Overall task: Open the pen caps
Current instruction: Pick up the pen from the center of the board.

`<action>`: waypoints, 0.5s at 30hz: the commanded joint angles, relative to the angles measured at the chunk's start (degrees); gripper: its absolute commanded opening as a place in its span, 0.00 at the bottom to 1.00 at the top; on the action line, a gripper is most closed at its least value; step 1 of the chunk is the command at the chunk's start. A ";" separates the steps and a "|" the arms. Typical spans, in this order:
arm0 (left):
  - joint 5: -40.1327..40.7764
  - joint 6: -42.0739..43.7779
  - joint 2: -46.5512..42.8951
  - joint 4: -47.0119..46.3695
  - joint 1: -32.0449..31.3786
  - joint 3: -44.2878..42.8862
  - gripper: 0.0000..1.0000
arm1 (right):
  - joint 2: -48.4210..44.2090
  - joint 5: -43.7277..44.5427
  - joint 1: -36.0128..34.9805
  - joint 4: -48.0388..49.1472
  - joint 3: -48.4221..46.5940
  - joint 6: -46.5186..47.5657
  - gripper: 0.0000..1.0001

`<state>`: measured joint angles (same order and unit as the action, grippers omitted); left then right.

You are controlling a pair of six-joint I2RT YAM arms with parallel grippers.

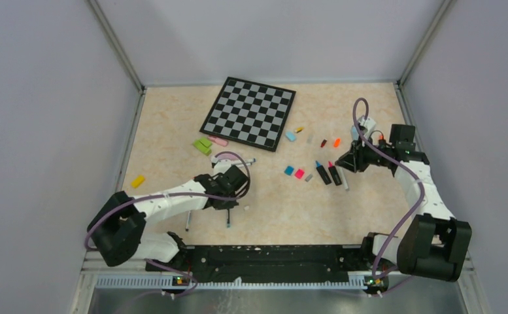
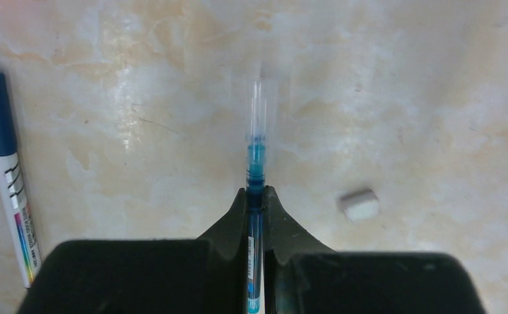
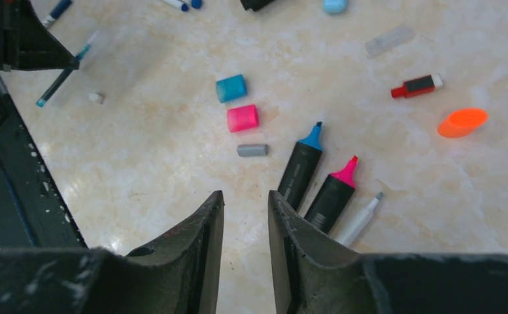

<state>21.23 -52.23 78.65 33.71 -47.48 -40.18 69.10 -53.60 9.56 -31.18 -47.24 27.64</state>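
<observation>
My left gripper (image 2: 255,191) is shut on a thin blue pen (image 2: 256,163) lying on the table. The pen's clear cap (image 2: 260,104) sticks out beyond the fingertips. In the top view this gripper (image 1: 228,196) sits left of centre. My right gripper (image 3: 246,193) hangs open and empty over bare table. Near it lie two uncapped black highlighters, one blue-tipped (image 3: 301,167) and one pink-tipped (image 3: 333,196), and a thin white pen (image 3: 361,219). Loose caps lie beyond: cyan (image 3: 231,87), pink (image 3: 242,118), grey (image 3: 252,150), orange (image 3: 462,122).
A checkered board (image 1: 250,111) lies at the back centre. Green (image 1: 203,145) and pink (image 1: 218,140) pieces sit by its left corner, a yellow one (image 1: 137,181) far left. A blue-capped white pen (image 2: 9,176) and a small white cap (image 2: 359,205) flank the left gripper.
</observation>
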 commanded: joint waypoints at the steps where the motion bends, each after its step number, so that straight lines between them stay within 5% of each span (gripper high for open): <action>1: -5.62 3.62 -9.11 -4.74 -0.36 0.18 0.01 | -2.28 -11.13 0.13 -0.95 1.31 3.42 0.32; 9: -18.96 9.77 -17.14 -34.98 -0.44 5.63 0.00 | -3.94 -26.07 -1.39 4.23 5.75 -1.69 0.48; 15: -25.08 8.35 -9.96 -63.52 -1.38 6.94 0.00 | -4.83 -30.57 -6.04 23.06 11.33 -18.60 0.52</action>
<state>2.04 -44.47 64.16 -4.12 -47.81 -33.30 66.04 -77.38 6.48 -23.07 -38.41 20.40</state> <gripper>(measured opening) 0.078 0.513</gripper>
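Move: The left hand already pinches the pen at table level; the right gripper it heads for is roughly 9 cm farther forward, 36 cm right and 13 cm higher. The white bit is some 6 cm right and 1 cm back; the blue cap lies 12 cm ahead and 21 cm right, the pink cap 11 ahead and 25 right. From the right hand the pen is about 9 cm back, 36 cm left and 13 cm down. Left lifts its pinched pen about 12 cm up and right, tilting rightward, as right opens wider, approaching back-left. ##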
